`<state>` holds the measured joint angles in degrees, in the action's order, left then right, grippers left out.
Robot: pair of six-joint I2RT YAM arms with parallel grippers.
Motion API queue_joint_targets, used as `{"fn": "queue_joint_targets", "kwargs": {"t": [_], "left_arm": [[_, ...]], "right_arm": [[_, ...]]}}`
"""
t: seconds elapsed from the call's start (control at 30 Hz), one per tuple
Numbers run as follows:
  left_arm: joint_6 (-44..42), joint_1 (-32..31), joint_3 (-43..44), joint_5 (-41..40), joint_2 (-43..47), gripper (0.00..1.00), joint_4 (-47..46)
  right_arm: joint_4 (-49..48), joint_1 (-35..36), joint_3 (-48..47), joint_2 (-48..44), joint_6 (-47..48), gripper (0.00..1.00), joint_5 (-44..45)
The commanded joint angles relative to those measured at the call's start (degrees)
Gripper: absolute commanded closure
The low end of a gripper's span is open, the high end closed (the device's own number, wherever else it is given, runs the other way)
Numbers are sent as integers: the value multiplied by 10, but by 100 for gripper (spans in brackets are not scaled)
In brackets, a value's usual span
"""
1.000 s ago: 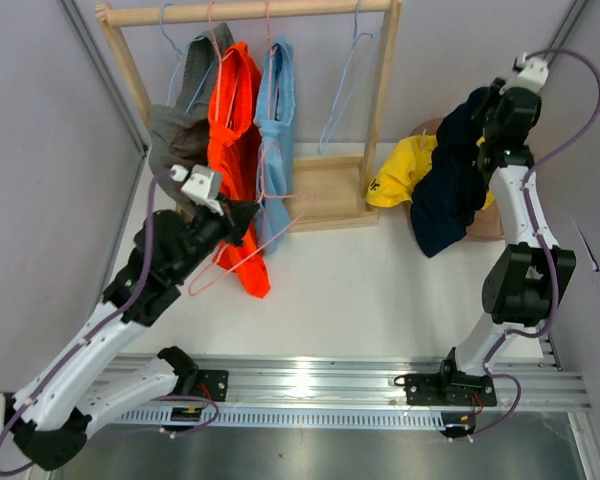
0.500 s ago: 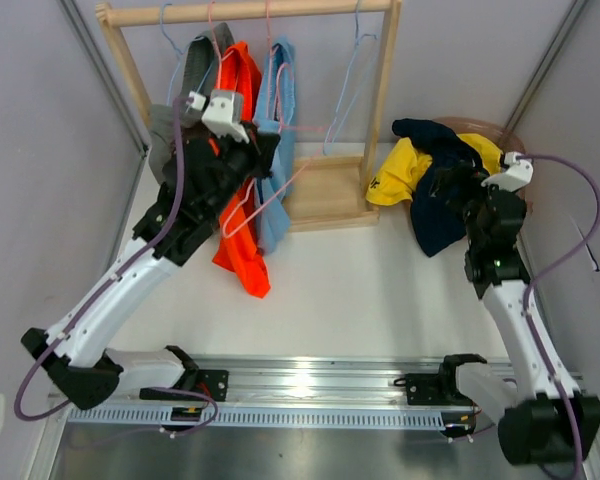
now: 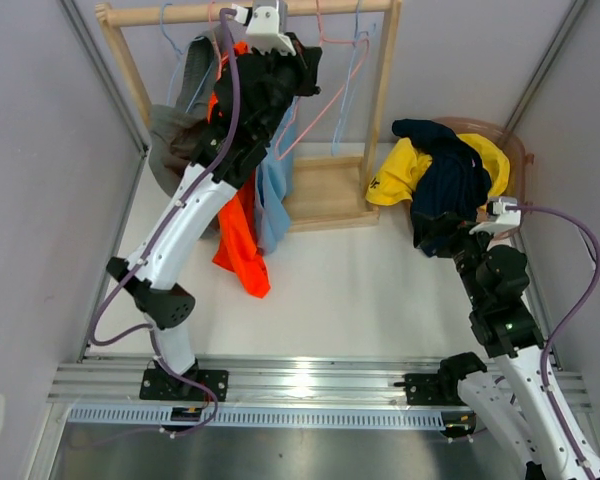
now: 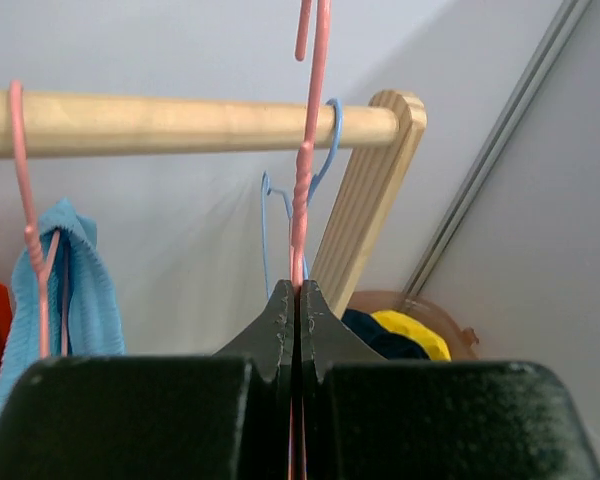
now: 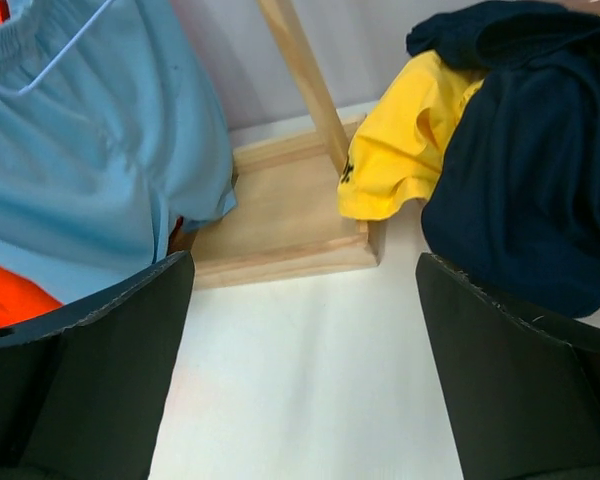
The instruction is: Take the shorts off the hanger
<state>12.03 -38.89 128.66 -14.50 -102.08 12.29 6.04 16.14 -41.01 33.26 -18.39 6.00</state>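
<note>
My left gripper (image 3: 302, 62) is raised to the wooden rail (image 3: 180, 13) and shut on an empty pink hanger (image 3: 325, 105). In the left wrist view the jaws are pressed together on the hanger's stem (image 4: 300, 200), with its hook above the rail (image 4: 180, 120). The grey shorts (image 3: 172, 140), orange shorts (image 3: 242, 235) and light blue shorts (image 3: 276, 205) hang on the rack. The yellow shorts (image 3: 400, 170) and navy shorts (image 3: 450, 190) lie heaped at the right. My right gripper (image 3: 450, 243) is open and empty, well above the table near the navy shorts (image 5: 520, 180).
The rack's wooden base (image 5: 280, 225) and right post (image 3: 383, 90) stand between the arms. An empty blue hanger (image 4: 325, 140) hangs at the rail's right end. A brownish basket (image 3: 515, 150) holds the heaped shorts. Grey walls close in on both sides.
My left arm rose from beside the orange shorts up to the rail, carrying the pink hanger. My right arm let go of the navy shorts onto the yellow ones and drew back.
</note>
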Motion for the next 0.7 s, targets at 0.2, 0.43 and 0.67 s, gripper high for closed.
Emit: {"fn": "queue_joint_targets", "kwargs": {"t": [0.2, 0.43, 0.67], "left_arm": [[-9, 30, 136, -30, -85, 100, -11], [-23, 39, 155, -47, -135, 100, -21], [-9, 45, 137, -35, -153, 100, -6]], "right_arm": [[78, 17, 10, -59, -12, 1, -19], [93, 20, 15, -64, -18, 0, -21], [91, 21, 19, -62, -20, 0, -22]]}}
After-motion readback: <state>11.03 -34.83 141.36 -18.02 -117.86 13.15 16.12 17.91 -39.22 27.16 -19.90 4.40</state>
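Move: The empty pink hanger is already pinched below its hook in the left hand; its spot on the wooden rail is about 11 cm ahead, 1 cm to the right and 2 cm above. The light-blue shorts hang some 8 cm ahead, 8 cm left and 18 cm lower; the empty blue hanger is about 10 cm ahead, 7 cm right and 5 cm lower. From the right hand that rail spot lies roughly 25 cm ahead, 19 cm left and 25 cm up. The pink hanger, kept pinched with its hook standing above the fingertips, is carried by the left hand nearly level forward to the rail for some 5 cm, then forward and down, about 9 cm out and 5 cm lower in all, so the hook comes down over the rail; the wrist yaws slightly counter-clockwise. The right hand, empty and open, draws back and sinks about 3 cm each. ##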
